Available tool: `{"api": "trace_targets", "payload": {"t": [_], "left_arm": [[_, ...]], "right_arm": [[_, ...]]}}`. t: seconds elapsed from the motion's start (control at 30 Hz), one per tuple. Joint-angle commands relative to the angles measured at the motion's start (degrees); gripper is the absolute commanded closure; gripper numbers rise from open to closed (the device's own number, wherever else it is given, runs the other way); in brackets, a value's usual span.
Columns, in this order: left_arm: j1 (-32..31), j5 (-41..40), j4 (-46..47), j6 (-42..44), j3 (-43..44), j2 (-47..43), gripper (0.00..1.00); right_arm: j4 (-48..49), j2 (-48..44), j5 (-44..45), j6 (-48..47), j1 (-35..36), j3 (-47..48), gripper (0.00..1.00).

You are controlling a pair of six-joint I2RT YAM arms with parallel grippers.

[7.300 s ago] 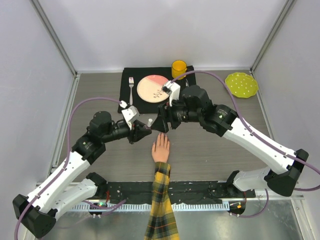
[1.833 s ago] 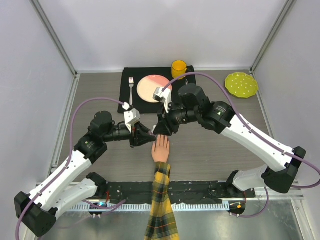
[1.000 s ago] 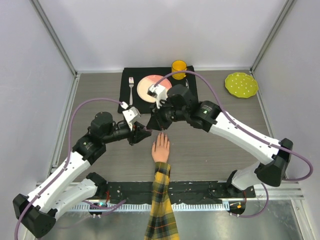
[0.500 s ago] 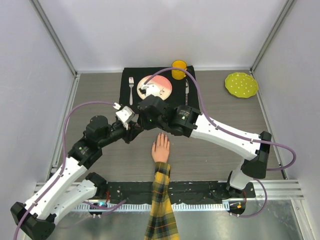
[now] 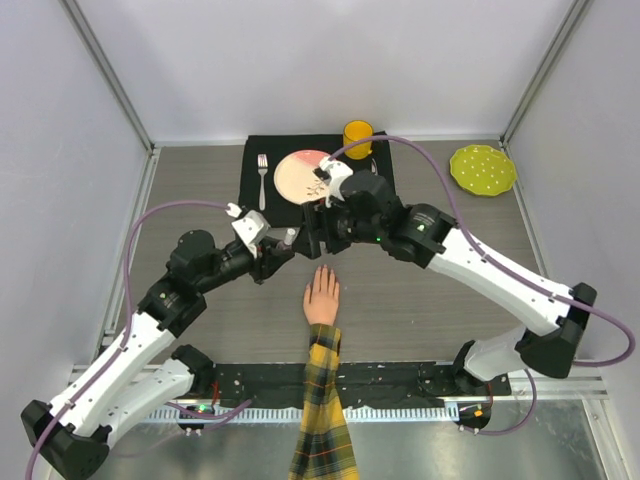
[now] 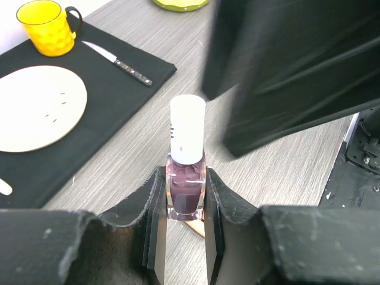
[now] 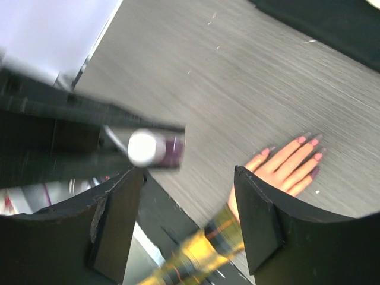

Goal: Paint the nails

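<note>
The mannequin hand [image 5: 322,296] lies palm down mid-table, its plaid sleeve [image 5: 322,420] running to the near edge. In the right wrist view the nails [image 7: 301,140] look pink. My left gripper [image 5: 279,254] is shut on the purple polish bottle [image 6: 186,191], held upright just left of the fingertips, with the white cap [image 6: 187,135] on it. My right gripper [image 5: 312,236] hovers beside and above the bottle [image 7: 172,149], jaws open and empty [image 7: 187,175]. Its black body [image 6: 285,71] blurs across the left wrist view.
A black placemat [image 5: 380,185] at the back holds a pale plate [image 5: 296,175], a fork [image 5: 263,178], a knife [image 6: 117,62] and a yellow mug [image 5: 358,136]. A lime-green dish [image 5: 483,169] sits back right. A black rail [image 5: 400,380] runs along the near edge.
My right gripper was shut over the bottle top; it has opened, let go of the cap and drawn back to the right. The left gripper still holds the bottle.
</note>
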Motion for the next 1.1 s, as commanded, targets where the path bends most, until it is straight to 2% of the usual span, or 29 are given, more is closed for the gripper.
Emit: {"api": "trace_targets", "payload": {"t": [0.0, 0.17, 0.27, 0.3, 0.4, 0.43, 0.47, 0.63, 0.77, 0.87, 1.07], "left_arm": [[0.6, 4.5, 3.9, -0.8, 2.1, 1.2, 1.00], [0.6, 19.9, 5.6, -3.4, 3.1, 4.5, 1.00], [0.6, 24.8, 6.0, -4.7, 3.5, 6.0, 1.00], [0.6, 26.1, 6.2, -5.0, 3.7, 6.1, 1.00], [0.6, 26.5, 6.3, -5.2, 3.6, 6.3, 1.00], [0.6, 26.5, 6.2, -5.2, 3.5, 6.1, 1.00], [0.6, 26.6, 6.4, -5.2, 3.5, 6.0, 1.00], [0.6, 27.1, 6.5, -5.3, 3.5, 6.1, 1.00], [0.6, 27.6, 6.5, -5.3, 3.6, 6.2, 1.00], [0.6, 28.1, 6.5, -5.4, 3.6, 6.3, 1.00], [0.6, 28.7, 6.3, -5.5, 3.7, 6.1, 1.00]], "right_arm": [[0.8, -7.1, -14.0, -10.7, -1.3, -1.9, 0.31], [-0.7, -8.9, -21.1, -18.5, -1.8, -2.8, 0.34], [-2.4, -8.3, -21.5, -21.0, -1.9, -1.9, 0.38], [-3.0, -7.9, -20.9, -21.7, -1.9, -1.4, 0.44], [-5.5, -6.0, -16.9, -22.5, -1.9, 0.9, 0.60], [-6.2, -5.2, -16.0, -22.7, -1.9, 2.0, 0.61], [-7.3, -4.9, -15.3, -22.9, -1.9, 2.4, 0.61], [-7.6, -4.4, -16.4, -23.6, -1.9, 2.6, 0.51], [-7.3, -3.9, -17.9, -24.1, -1.9, 3.1, 0.49], [-7.4, -3.0, -20.0, -25.0, -1.9, 3.9, 0.50], [-7.8, -1.0, -23.7, -26.8, -1.9, 5.3, 0.64]]}}
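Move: The white cap of the nail polish bottle stands about 3 cm to the open right hand's left, level with it fore and aft and some 1 cm higher; the bottle's body is right under the cap. The left hand grips that body, the cap roughly 3 cm straight above its pads. The hand to be painted lies on the table, from the right hand about 3 cm back, 2 cm to the right and 27 cm below. Fingers already free of the cap, the right hand comes round to straddle it again: some 5 cm back and a little right, rising then sinking, while turning almost 30 degrees counter-clockwise and narrowing its gap without fully shutting. The left hand keeps its grip and carries the bottle to meet it, about 5.5 cm back and 4 cm right, turning some 25 degrees clockwise. ##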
